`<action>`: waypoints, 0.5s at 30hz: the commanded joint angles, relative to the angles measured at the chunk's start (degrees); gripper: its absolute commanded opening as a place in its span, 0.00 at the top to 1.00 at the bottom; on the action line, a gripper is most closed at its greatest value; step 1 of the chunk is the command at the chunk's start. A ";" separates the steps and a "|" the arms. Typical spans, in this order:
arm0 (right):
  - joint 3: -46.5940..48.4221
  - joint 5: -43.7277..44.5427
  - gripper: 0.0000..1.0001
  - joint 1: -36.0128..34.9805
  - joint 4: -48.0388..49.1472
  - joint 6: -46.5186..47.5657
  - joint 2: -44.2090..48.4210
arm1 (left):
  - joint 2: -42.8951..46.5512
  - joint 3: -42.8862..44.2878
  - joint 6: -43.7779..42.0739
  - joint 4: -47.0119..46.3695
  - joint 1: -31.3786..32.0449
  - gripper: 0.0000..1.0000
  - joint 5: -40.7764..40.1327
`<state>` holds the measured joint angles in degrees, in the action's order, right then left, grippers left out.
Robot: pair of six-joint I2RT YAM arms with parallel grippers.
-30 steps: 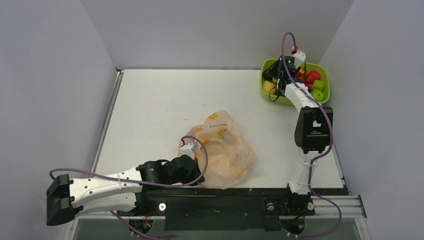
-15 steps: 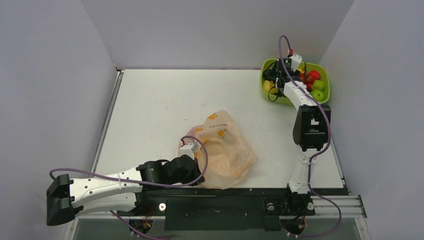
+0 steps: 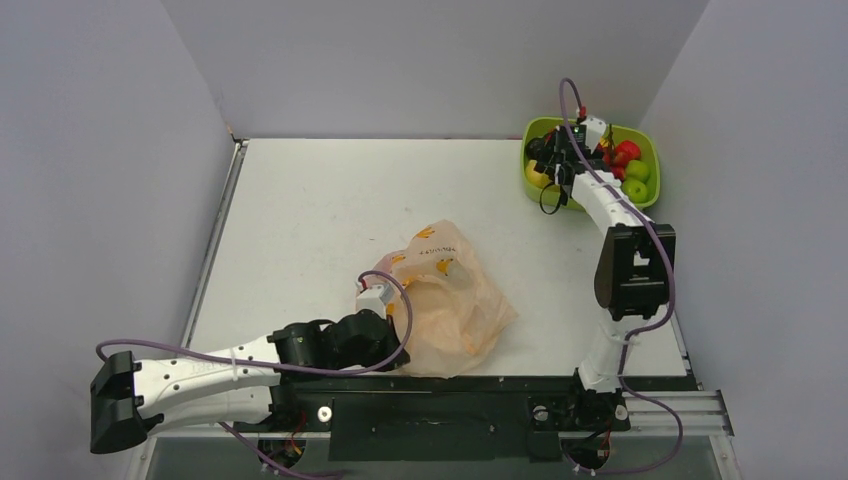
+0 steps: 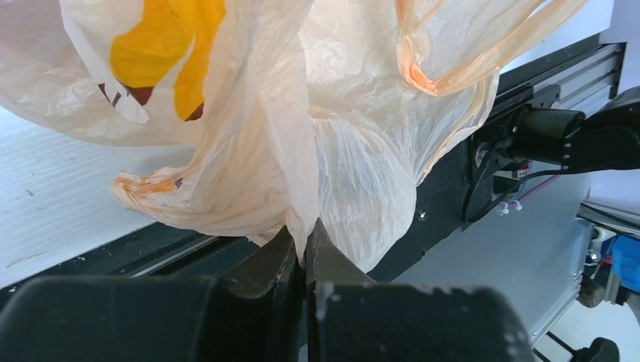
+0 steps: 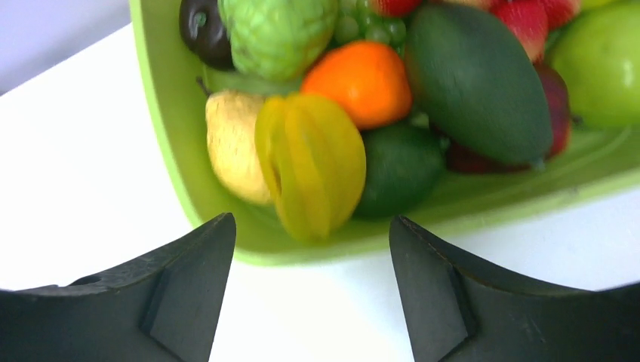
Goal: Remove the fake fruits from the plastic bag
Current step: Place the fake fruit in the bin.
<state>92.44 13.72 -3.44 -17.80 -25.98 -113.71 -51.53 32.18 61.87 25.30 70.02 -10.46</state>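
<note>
The peach-orange plastic bag [image 3: 450, 300] lies crumpled on the white table near the front edge. My left gripper [image 3: 388, 340] sits at its near left side, shut on a fold of the bag's film [image 4: 306, 226]. The bag [image 4: 317, 113] fills the left wrist view, and nothing inside it shows. The fake fruits [image 3: 622, 165] lie piled in the lime-green tray [image 3: 640, 135] at the back right. My right gripper [image 5: 311, 220] hangs open and holds nothing, just in front of the tray's near wall. A yellow starfruit [image 5: 313, 162], an orange [image 5: 366, 79] and a dark green fruit [image 5: 475, 79] lie beyond its tips.
The tray's green wall [image 5: 166, 113] stands close ahead of the right fingers. Grey walls enclose the table on three sides. The black rail [image 3: 430, 395] with both arm bases runs along the near edge, right in front of the bag.
The right jaws have spread wider over the tray's near edge, and the right arm's elbow has swung slightly right and down. The left gripper and the bag have not moved.
</note>
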 commanded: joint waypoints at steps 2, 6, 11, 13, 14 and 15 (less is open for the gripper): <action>-11.13 0.11 0.30 -4.10 2.31 -2.85 15.97 | 2.41 -0.44 1.65 -1.56 -0.23 1.00 -0.27; -23.98 0.74 0.31 -11.11 5.11 -4.19 26.35 | 2.85 -0.96 2.02 -1.47 -0.24 1.00 -0.12; -39.02 -2.04 0.31 -18.21 7.52 -6.87 39.70 | 3.73 -1.48 2.05 -2.11 -0.28 1.00 0.02; -42.18 -1.57 0.31 -22.24 6.41 -6.56 43.80 | 3.75 -1.68 1.52 -2.58 -0.30 1.00 0.00; -43.43 -1.27 0.31 -24.86 5.43 -6.48 45.05 | 3.69 -1.68 1.15 -2.66 -0.32 1.00 0.00; -43.98 -0.83 0.32 -26.18 3.39 -6.47 47.63 | 3.49 -1.55 0.93 -2.68 -0.32 1.00 -0.04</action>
<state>51.51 12.08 -24.67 -13.17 -31.20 -73.08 -48.53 30.72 63.46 24.99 70.02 -10.44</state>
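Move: The open bag I am going back to has its middle about 33 cm back and 28 cm to the left of my right hand, some 10 cm lower. The released yellow star fruit lies in the bin about 4 cm ahead and 4 cm below; the pear is roughly 5 cm ahead and 5 cm left. From my left hand, which holds the bag's rim, the bag's middle lies about 12 cm ahead, 10 cm right and 7 cm down. I pull my empty right hand away from the bin, about 20 cm back and, increasingly, some 13 cm left towards the bag. It rises about 4 cm on the way out, then starts to sink, turning some 20 degrees counter-clockwise with fingers still open. My left hand keeps its pinch on the bag's rim, all but still. ##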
